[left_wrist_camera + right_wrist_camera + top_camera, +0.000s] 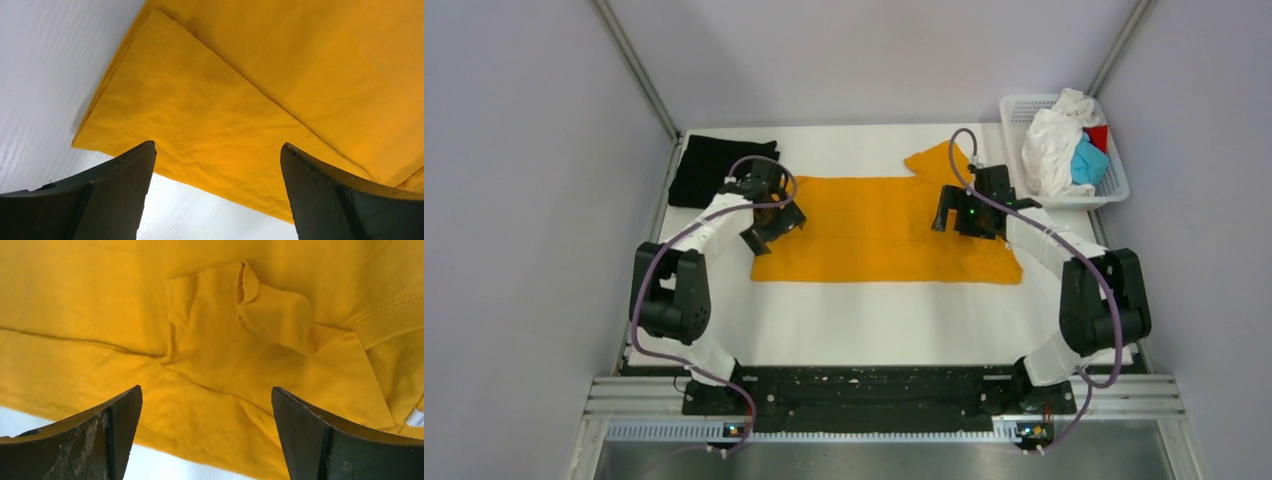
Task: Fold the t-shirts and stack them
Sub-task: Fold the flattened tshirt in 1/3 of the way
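An orange-yellow t-shirt (879,228) lies flat mid-table, its near half folded over, one sleeve sticking out at the back right. My left gripper (769,230) hovers over its left end, open, nothing between the fingers; the wrist view shows the folded corner (200,115) below. Over the shirt's right end my right gripper (952,212) is open too, above the tucked sleeve (240,335). A folded black t-shirt (707,168) rests at the back left. White (1049,145), light blue (1084,162) and red (1099,135) t-shirts are bunched in the basket.
The white mesh basket (1114,190) stands at the back right corner. Grey walls enclose the white table (874,320) on three sides. The arm bases sit on the black rail at the near edge.
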Motion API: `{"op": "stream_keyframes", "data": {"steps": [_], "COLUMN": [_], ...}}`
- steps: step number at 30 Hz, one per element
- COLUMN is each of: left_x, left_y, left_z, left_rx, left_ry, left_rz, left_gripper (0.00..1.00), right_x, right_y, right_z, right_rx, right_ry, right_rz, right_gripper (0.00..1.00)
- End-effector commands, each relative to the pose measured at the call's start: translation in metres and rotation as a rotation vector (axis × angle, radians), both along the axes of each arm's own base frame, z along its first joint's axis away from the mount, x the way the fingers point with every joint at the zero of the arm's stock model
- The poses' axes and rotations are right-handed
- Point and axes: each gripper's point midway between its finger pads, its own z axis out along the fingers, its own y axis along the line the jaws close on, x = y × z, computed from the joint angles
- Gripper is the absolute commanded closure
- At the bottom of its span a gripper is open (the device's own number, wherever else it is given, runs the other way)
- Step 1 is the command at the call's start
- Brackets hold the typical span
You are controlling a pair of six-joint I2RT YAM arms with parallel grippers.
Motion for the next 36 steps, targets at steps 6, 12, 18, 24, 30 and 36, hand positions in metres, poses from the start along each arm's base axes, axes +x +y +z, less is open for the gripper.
{"op": "stream_keyframes", "data": {"steps": [6,12,18,24,30,36], "left_x": [0.000,-0.001,-0.005,-0.024,-0.066,-0.128], "left_y": [-0.006,-0.004,-0.003,0.001,0.011,0.018], "left_z": [-0.035,-0.045,-0.057,-0.072,-0.089,-0.090], "left_rx": [0.001,0.012,0.014,0.016,0.032,-0.003], "left_ry": [0.062,0.081,0.105,0.139,0.223,0.306], "left_rz": [-0.042,-0.040,-0.035,-0.017,0.012,0.061], "left_gripper": [0.01,0.01,0.01,0.01,0.01,0.01], "right_x": [0.111,0.110,0.055,0.003,-0.047,-0.120], "right_y": [-0.006,-0.021,-0.021,-0.034,-0.039,-0.052], "right_z": [0.004,0.001,-0.005,-0.037,-0.064,-0.068], "right_rx": [-0.024,-0.066,-0.006,-0.007,0.006,-0.005], "right_ry": [-0.173,-0.161,-0.121,-0.079,0.012,0.172], "right_rz": [-0.111,-0.155,-0.160,-0.248,-0.268,-0.336], "right_gripper": [0.01,0.01,0.01,0.01,0.01,0.01]}}
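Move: The left end of the t-shirt's folded flap lies about 6 cm below my left hand and some 3 cm back; the shirt's near left corner is 8 cm back and 5 cm left, the black pile 14 cm ahead and 11 cm left. From my right hand, the right part of the flap's free edge lies about 1 cm back, 4 cm right and 5 cm down; the loose sleeve is roughly 16 cm ahead and 6 cm left, the near right corner 9 cm back and 11 cm right. Fingers wide open on both hands, I sink my left hand about 6 cm onto the flap's left end and then drag back. My right hand dips and sweeps nearly 10 cm forward over the shirt, then returns some 15 cm back, easing right and down, turning about 15 degrees clockwise; its fingertips come to rest on the flap's free edge and drag towards me with the left. ##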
